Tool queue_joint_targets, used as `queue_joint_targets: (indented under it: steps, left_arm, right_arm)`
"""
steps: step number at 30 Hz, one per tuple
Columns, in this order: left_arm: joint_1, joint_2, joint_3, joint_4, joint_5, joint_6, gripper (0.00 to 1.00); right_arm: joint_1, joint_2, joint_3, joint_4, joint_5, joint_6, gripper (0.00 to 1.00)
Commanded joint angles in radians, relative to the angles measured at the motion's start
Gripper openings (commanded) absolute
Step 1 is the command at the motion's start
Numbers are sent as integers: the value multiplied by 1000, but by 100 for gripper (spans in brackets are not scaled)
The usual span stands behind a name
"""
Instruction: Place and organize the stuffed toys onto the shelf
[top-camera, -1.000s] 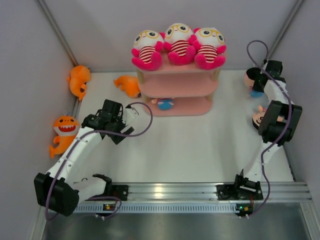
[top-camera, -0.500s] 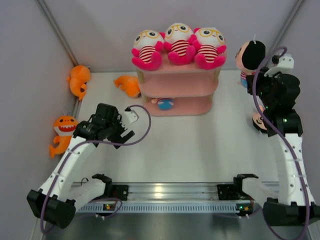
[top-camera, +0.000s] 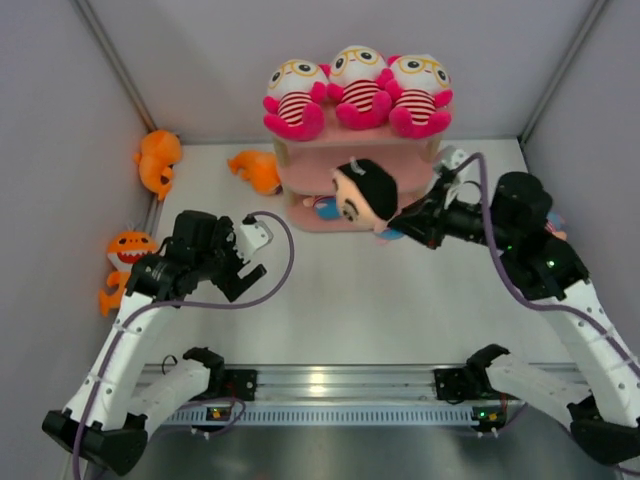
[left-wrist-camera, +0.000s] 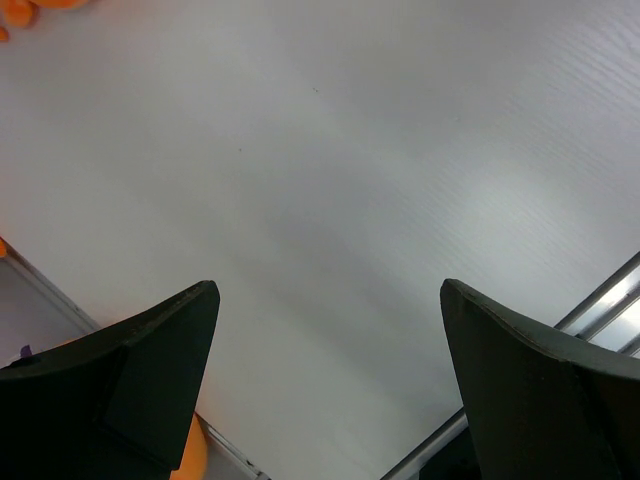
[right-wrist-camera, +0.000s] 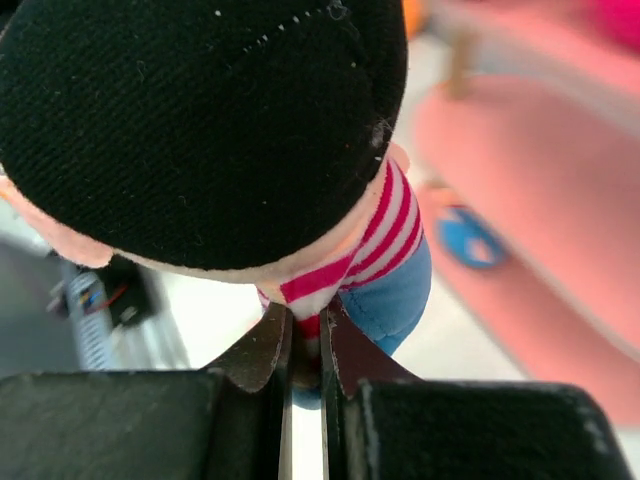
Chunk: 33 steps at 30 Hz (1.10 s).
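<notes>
The pink shelf (top-camera: 410, 160) stands at the back centre, with three white-faced striped stuffed toys (top-camera: 358, 88) in a row on its top board. A small blue doll (top-camera: 328, 207) lies on the bottom board. My right gripper (top-camera: 402, 222) is shut on the striped body of a black-haired, peach-faced doll (top-camera: 362, 190), holding it in front of the shelf's middle tier. In the right wrist view the doll (right-wrist-camera: 200, 120) fills the frame above the right gripper (right-wrist-camera: 307, 325). My left gripper (top-camera: 250, 258) hangs open over bare table, nothing between its fingers (left-wrist-camera: 160, 360).
Three orange sharks lie on the left: one (top-camera: 158, 160) in the back corner, one (top-camera: 255, 170) beside the shelf, one (top-camera: 127, 265) against the left wall near my left arm. Grey walls close in the table on both sides. A metal rail (top-camera: 330, 380) runs along the near edge.
My right arm has swung from the right wall leftward, carrying the doll to the front of the shelf. My left arm has risen a little, still open.
</notes>
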Motion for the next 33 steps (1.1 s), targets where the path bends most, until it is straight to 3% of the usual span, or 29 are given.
queue_joint_targets:
  steps: [1, 6, 8, 15, 30, 32, 33]
  left_arm:
    - [-2, -54, 65, -43, 94, -2, 98]
    - [-2, -74, 87, -83, 146, 21, 98]
    - [0, -76, 90, -110, 172, 37, 98]
    - [-11, -68, 108, -127, 278, 83, 98]
    - [-28, 4, 167, -124, 471, 118, 97]
    - [-27, 7, 157, -126, 482, 123, 84]
    - [-27, 8, 154, -124, 488, 123, 65]
  right_arm:
    - [239, 73, -76, 74, 15, -49, 0]
    - [387, 217, -198, 448, -116, 82, 0]
    - [417, 274, -215, 521, -126, 115, 0]
    - [453, 468, -245, 633, -172, 122, 0]
    - [479, 605, -239, 754, -233, 165, 0]
    - [481, 607, -239, 763, -235, 168, 0]
    - [483, 608, -238, 765, -235, 162, 0]
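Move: The right hand already grips the black-haired boy doll, its big head about 7 cm left, 4 cm ahead and slightly above the pads. The open left gripper, where it is taken, lies some 33 cm left, level fore-and-aft and 19 cm lower. From the left hand, the head is about 26 cm right, 4 cm ahead and 21 cm up. The shelf's middle stands roughly 27 cm ahead, 8 cm left and 15 cm below the right hand; the blue doll on its bottom board, about 22 cm ahead, 16 cm left, 30 cm down. Leftwards and down, about 20 cm and 18 cm, the right hand swings the boy doll towards the left gripper, drawing back slightly, turning counter-clockwise some 35 degrees and tipping down, quickly first, then easing, its grip kept. The left hand comes right, with some back and up, turns clockwise, brings its fingers astride the doll's head, and at the end starts closing. ##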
